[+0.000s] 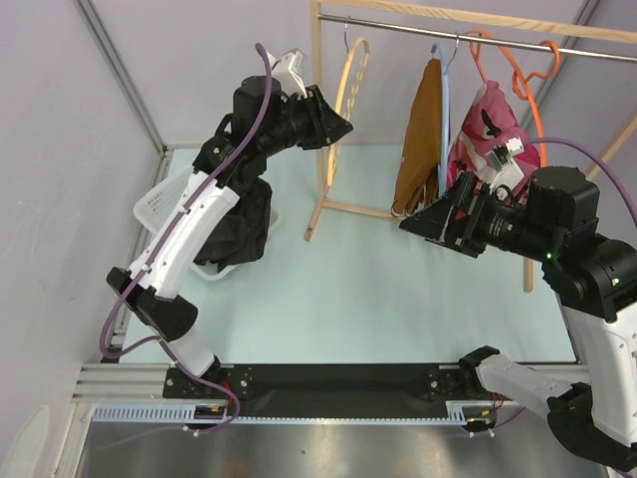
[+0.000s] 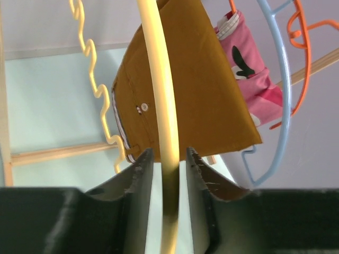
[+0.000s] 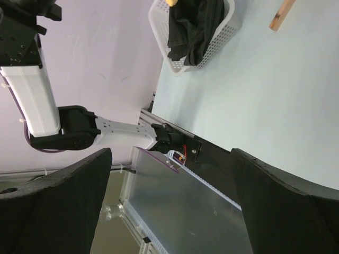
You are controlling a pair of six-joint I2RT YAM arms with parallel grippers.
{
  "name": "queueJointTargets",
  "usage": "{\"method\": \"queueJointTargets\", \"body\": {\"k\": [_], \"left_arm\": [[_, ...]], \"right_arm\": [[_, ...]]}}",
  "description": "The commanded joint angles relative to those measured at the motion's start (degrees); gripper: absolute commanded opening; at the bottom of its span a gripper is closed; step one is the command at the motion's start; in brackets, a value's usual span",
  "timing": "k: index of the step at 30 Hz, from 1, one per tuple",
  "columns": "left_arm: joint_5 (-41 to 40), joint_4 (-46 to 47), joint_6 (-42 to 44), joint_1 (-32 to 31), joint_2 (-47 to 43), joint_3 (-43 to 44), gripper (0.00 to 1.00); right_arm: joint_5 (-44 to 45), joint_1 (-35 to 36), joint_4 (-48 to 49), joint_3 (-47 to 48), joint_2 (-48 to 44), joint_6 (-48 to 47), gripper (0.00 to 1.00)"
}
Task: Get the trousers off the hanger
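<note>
The pale yellow hanger [image 1: 350, 75] hangs bare on the rail at the rack's left end. My left gripper [image 1: 340, 126] is raised to it, and in the left wrist view the hanger's arm [image 2: 159, 79] runs between the fingers of the left gripper [image 2: 168, 153]. A thin gap shows on each side, so the jaws are slightly open around it. The black trousers [image 1: 244, 231] lie bunched in the white basket [image 1: 151, 207] at the left, also seen in the right wrist view as trousers [image 3: 193, 26]. My right gripper [image 1: 410, 223] hovers wide open and empty below the rack [image 3: 170, 153].
A mustard-brown garment [image 1: 418, 139] hangs on a light blue hanger [image 2: 280, 106]. Beside it a pink patterned garment [image 1: 488, 124] hangs on an orange hanger [image 1: 523, 80]. The wooden rack's post [image 1: 318, 119] stands close to my left gripper.
</note>
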Motion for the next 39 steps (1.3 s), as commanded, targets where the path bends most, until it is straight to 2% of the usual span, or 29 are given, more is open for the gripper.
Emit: {"method": "queueJointTargets", "body": {"k": [1, 3, 6, 13, 16, 19, 20, 22, 23, 25, 26, 28, 29, 33, 37, 39], "left_arm": [[0.5, -4.3, -1.1, 0.5, -0.2, 5.5, 0.45], [0.3, -6.5, -0.8, 0.5, -0.4, 6.9, 0.58], [0.4, -7.8, -0.2, 0.5, -2.3, 6.4, 0.67], [3.1, -7.8, -0.2, 0.5, -12.6, -3.6, 0.75], [5.0, -6.4, -1.4, 0.5, -19.5, -11.7, 0.77], [7.1, -2.1, -5.3, 0.5, -28.6, -23.9, 0.80], [7.6, 0.8, -8.3, 0.5, -31.4, -31.0, 0.80], [9.3, 3.6, -12.0, 0.5, -38.9, -38.3, 0.81], [10.0, 7.1, -16.6, 0.5, -41.4, -46.0, 0.81], [12.2, 11.7, -21.3, 0.4, -48.8, -53.8, 0.81], [12.5, 15.8, -25.4, 0.4, -51.0, -60.7, 0.82], [12.3, 18.3, -28.1, 0.4, -57.5, -66.3, 0.82], [12.1, 19.4, -29.4, 0.4, -59.7, -70.4, 0.84], [12.8, 19.9, -30.5, 0.4, -65.6, -78.0, 0.87], [15.4, 26.5, -32.2, 0.4, -70.0, -87.6, 0.88], [17.0, 33.0, -34.8, 0.4, -72.9, -95.1, 0.89]], "right_arm": [[0.0, -0.2, 2.4, -2.0, -2.1, 1.6, 1.00], [-0.2, -0.2, 3.0, -3.3, -2.9, 2.4, 1.00], [-0.7, -0.2, 3.9, -4.7, -3.8, 3.1, 1.00], [-3.6, -0.4, 8.5, -12.0, -7.3, 6.6, 1.00], [-5.2, -0.7, 10.9, -15.9, -8.7, 8.7, 1.00], [-7.4, -1.0, 15.5, -22.7, -10.7, 11.3, 1.00], [-8.1, -1.0, 18.9, -26.9, -12.2, 13.6, 1.00], [-10.5, -1.3, 23.4, -32.3, -14.1, 16.4, 1.00], [-12.0, -1.3, 28.4, -37.9, -16.2, 19.9, 1.00], [-12.8, -1.3, 35.7, -43.1, -18.2, 23.5, 1.00], [-13.3, -1.2, 37.7, -46.1, -19.3, 24.9, 1.00], [-13.2, -1.2, 41.7, -52.7, -21.7, 26.7, 1.00], [-12.4, -1.3, 42.2, -54.4, -22.2, 26.6, 1.00], [-8.7, -1.3, 42.2, -63.1, -22.9, 23.1, 1.00], [-4.7, -1.3, 48.8, -72.0, -25.4, 24.7, 1.00], [-2.9, -1.3, 52.2, -75.8, -26.9, 26.3, 1.00]]}}
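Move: Between the left fingers is the near arm of the bare yellow hanger, already hooked on the rod; its middle is about 9 cm farther ahead and slightly higher. Brown trousers on the blue hanger hang some 16 cm to the right, 8 cm ahead and 8 cm lower, while the removed black trousers lie in the basket roughly 22 cm left, about level and 42 cm below. From the open right hand, the yellow hanger is about 30 cm ahead and 17 cm left. Opening wide around the yellow hanger's bar, the left hand lets go, lifts a touch, then draws back some 23 cm, also sinking and going left, away from the hanger, rolling nearly 30 degrees about its finger line. The empty right hand, still wide open, sinks about 23 cm with a similar roll, touching nothing. ##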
